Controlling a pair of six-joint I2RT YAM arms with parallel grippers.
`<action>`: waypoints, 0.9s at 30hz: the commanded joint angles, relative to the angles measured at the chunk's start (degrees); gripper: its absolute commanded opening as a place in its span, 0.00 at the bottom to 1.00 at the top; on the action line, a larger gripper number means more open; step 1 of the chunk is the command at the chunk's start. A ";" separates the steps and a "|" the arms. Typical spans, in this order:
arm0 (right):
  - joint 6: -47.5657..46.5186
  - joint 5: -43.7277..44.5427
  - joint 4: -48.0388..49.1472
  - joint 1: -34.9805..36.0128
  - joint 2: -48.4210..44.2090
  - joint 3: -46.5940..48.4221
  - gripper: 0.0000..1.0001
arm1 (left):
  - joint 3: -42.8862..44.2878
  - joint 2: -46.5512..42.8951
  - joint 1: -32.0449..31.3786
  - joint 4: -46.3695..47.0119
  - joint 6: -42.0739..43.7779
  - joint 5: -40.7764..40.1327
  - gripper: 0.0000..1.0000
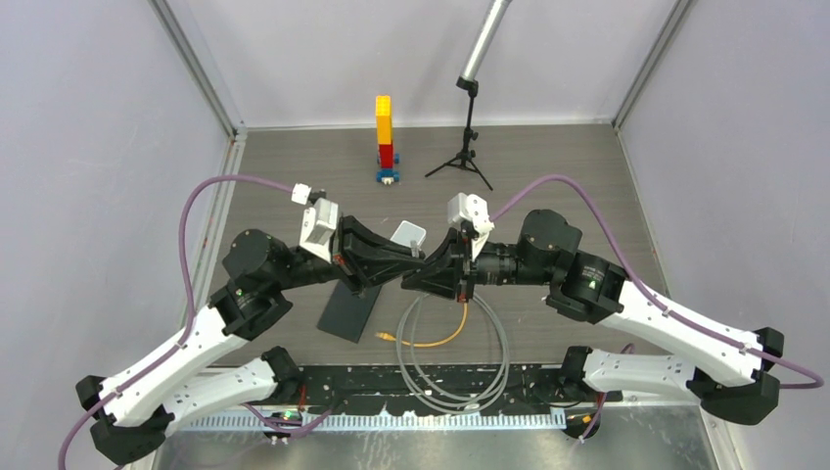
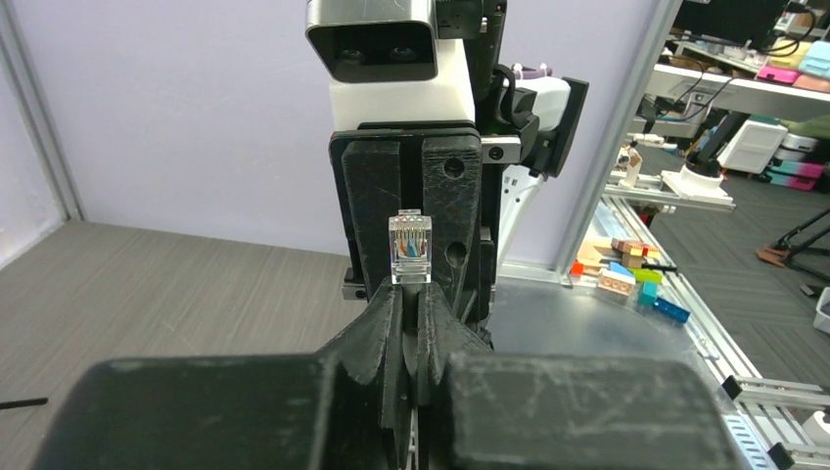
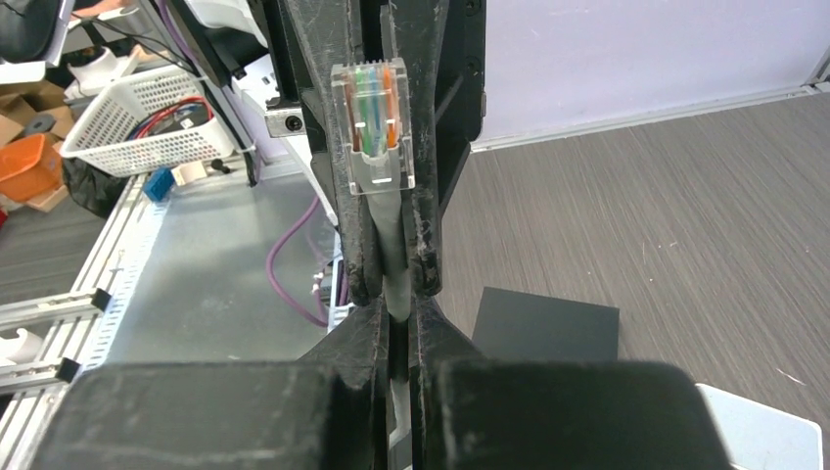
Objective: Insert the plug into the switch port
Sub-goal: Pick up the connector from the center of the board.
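Note:
A clear plug (image 2: 410, 247) on a grey cable (image 1: 501, 343) stands out at the spot where my two grippers meet tip to tip over the table's middle. My left gripper (image 2: 409, 294) is shut just under the plug. In the right wrist view the plug (image 3: 372, 127) rises in front of the left gripper's fingers (image 3: 328, 147), and its cable runs down into my right gripper (image 3: 393, 308), which is shut on it. The small white box (image 1: 409, 233) lies just behind the grippers, and one corner of it shows in the right wrist view (image 3: 773, 431). Its port is hidden.
A black mat (image 1: 350, 311) lies under the left gripper. A yellow cable (image 1: 440, 341) lies inside the grey cable's loops near the front edge. A yellow, red and blue brick tower (image 1: 385, 137) and a small black tripod (image 1: 468, 147) stand at the back.

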 commanded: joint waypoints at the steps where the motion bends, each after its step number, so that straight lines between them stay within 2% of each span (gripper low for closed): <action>1: 0.33 0.77 2.95 0.38 -0.91 -0.68 0.01 | -0.23 -0.67 -0.21 3.19 -0.68 -0.14 0.00; 2: 0.05 1.01 3.82 0.36 -1.25 -1.34 0.01 | -0.25 -0.76 -0.22 3.44 -0.86 -0.19 0.00; 4: 0.12 1.69 7.80 0.34 -2.51 -4.11 0.15 | -0.55 -1.00 -0.24 4.25 -1.63 -0.19 0.00; 7: 1.80 2.06 20.00 0.36 -4.51 -10.04 0.36 | -1.31 -1.55 -0.18 6.50 -2.94 0.09 0.00; 9: 3.75 1.96 28.34 0.38 -5.48 -13.98 0.43 | -1.77 -2.09 -0.24 8.36 -4.25 0.32 0.00; 19: 11.80 4.36 67.15 0.35 -3.22 -27.54 0.44 | -1.75 -2.89 -0.24 11.86 -6.81 1.32 0.00; 27: 14.75 2.58 75.79 0.34 0.51 -25.96 0.40 | -4.46 -3.77 -0.24 16.14 -7.67 -3.09 0.00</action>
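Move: The clear plug is already between the hands, standing on its grey cable: about 2 cm above the left hand's pinch and about 5 cm above the right hand's, neither ahead nor to a side. From the left hand, the white box lies on the table some 28 cm ahead, 3 cm to the left and about 42 cm below; the black flat box lies nearer, roughly 11 cm ahead and 15 cm to the left, at the same depth. The right hand opens its fingers to a bit under half and gives up its pinch on the grey cable below the left fingertips, first sinking about 2 cm, then climbing nearly 5 cm while its left-pointing fingers tip upward some 35 degrees and it eases slightly to its right and back. The left hand keeps its pinch on the cable just under the plug throughout and, once the right fingers are open, lifts about 2 cm, drawing a little back and to its left. ##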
